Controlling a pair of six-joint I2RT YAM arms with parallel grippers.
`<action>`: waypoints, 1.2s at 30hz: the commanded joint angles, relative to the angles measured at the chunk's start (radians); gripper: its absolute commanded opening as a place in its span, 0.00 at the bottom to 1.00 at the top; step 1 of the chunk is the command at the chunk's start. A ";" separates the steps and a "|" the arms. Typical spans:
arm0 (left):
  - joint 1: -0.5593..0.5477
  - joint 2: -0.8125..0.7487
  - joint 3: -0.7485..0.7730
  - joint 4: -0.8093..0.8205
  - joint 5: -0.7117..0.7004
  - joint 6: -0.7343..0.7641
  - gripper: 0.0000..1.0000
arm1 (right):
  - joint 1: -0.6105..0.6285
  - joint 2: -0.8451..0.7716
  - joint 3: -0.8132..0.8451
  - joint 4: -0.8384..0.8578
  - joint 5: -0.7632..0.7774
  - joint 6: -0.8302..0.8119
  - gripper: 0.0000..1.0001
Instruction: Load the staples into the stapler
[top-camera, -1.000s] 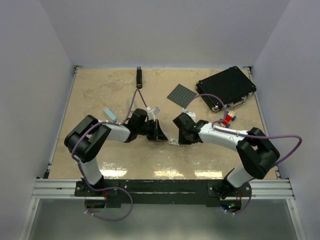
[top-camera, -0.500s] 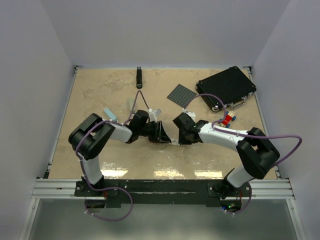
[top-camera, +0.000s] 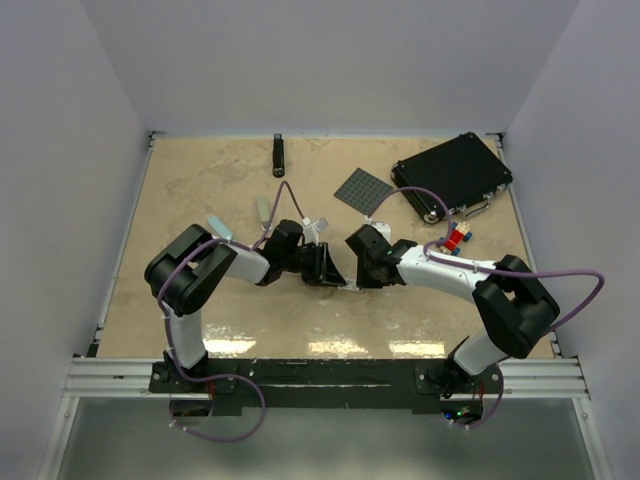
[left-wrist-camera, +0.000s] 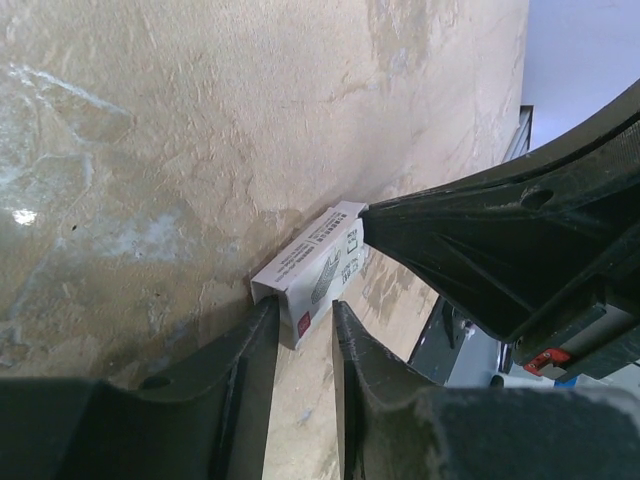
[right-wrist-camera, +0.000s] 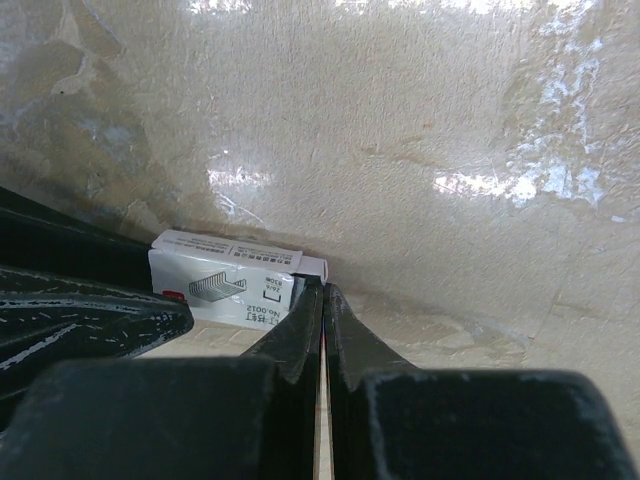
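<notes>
The staples box (left-wrist-camera: 318, 255), white with a staple drawing and a red mark, lies on the table between my two grippers (top-camera: 349, 287). My left gripper (left-wrist-camera: 305, 315) straddles its near end, with both fingers lying against its sides. My right gripper (right-wrist-camera: 324, 290) is shut, and its tips press on the flap end of the box (right-wrist-camera: 225, 280). Its black finger (left-wrist-camera: 470, 240) touches the far end in the left wrist view. The grey-green stapler (top-camera: 263, 208) lies behind the left arm, with a pale blue part (top-camera: 220, 228) to its left. A small grey-blue camera is fixed to the left wrist.
A slim black stapler (top-camera: 279, 155) lies at the back edge. A grey baseplate (top-camera: 362, 190) and a black case (top-camera: 452, 172) are at the back right. Red-and-blue toy bricks (top-camera: 458, 238) sit beside the right forearm. Walls enclose the table on three sides.
My left arm has slid right toward the right gripper. Its jaws, shut a second ago, parted and now sit around the near end of the box. The right gripper has stayed put.
</notes>
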 joint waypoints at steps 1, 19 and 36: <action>-0.007 0.007 0.033 0.032 0.021 -0.006 0.30 | 0.000 0.004 0.037 0.020 -0.003 -0.003 0.00; -0.007 -0.013 0.010 0.037 0.020 -0.010 0.00 | -0.001 0.006 0.050 -0.055 0.037 -0.026 0.00; -0.003 -0.048 0.000 0.005 0.014 -0.007 0.00 | -0.013 0.016 0.052 -0.087 0.052 -0.056 0.00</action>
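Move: The staple box lies between the two grippers. Its middle is about 2 cm right of the left hand point and about 2 cm left of the right one, level with both and roughly 1 cm lower. From the left hand, a pale green tool lies some 20 cm ahead and 19 cm left. From the right hand, the grey grid mat is about 26 cm ahead and 2 cm right, and the toy car 13 cm ahead and 23 cm right. Hold the left gripper in place at the left end of the staple box and shut its fingers from about a third open, pinching the box's thin end. Then, with the right fingers still shut on the other end, ease the right gripper slowly about 1 cm to the right, away from the left one, to draw the box open. ##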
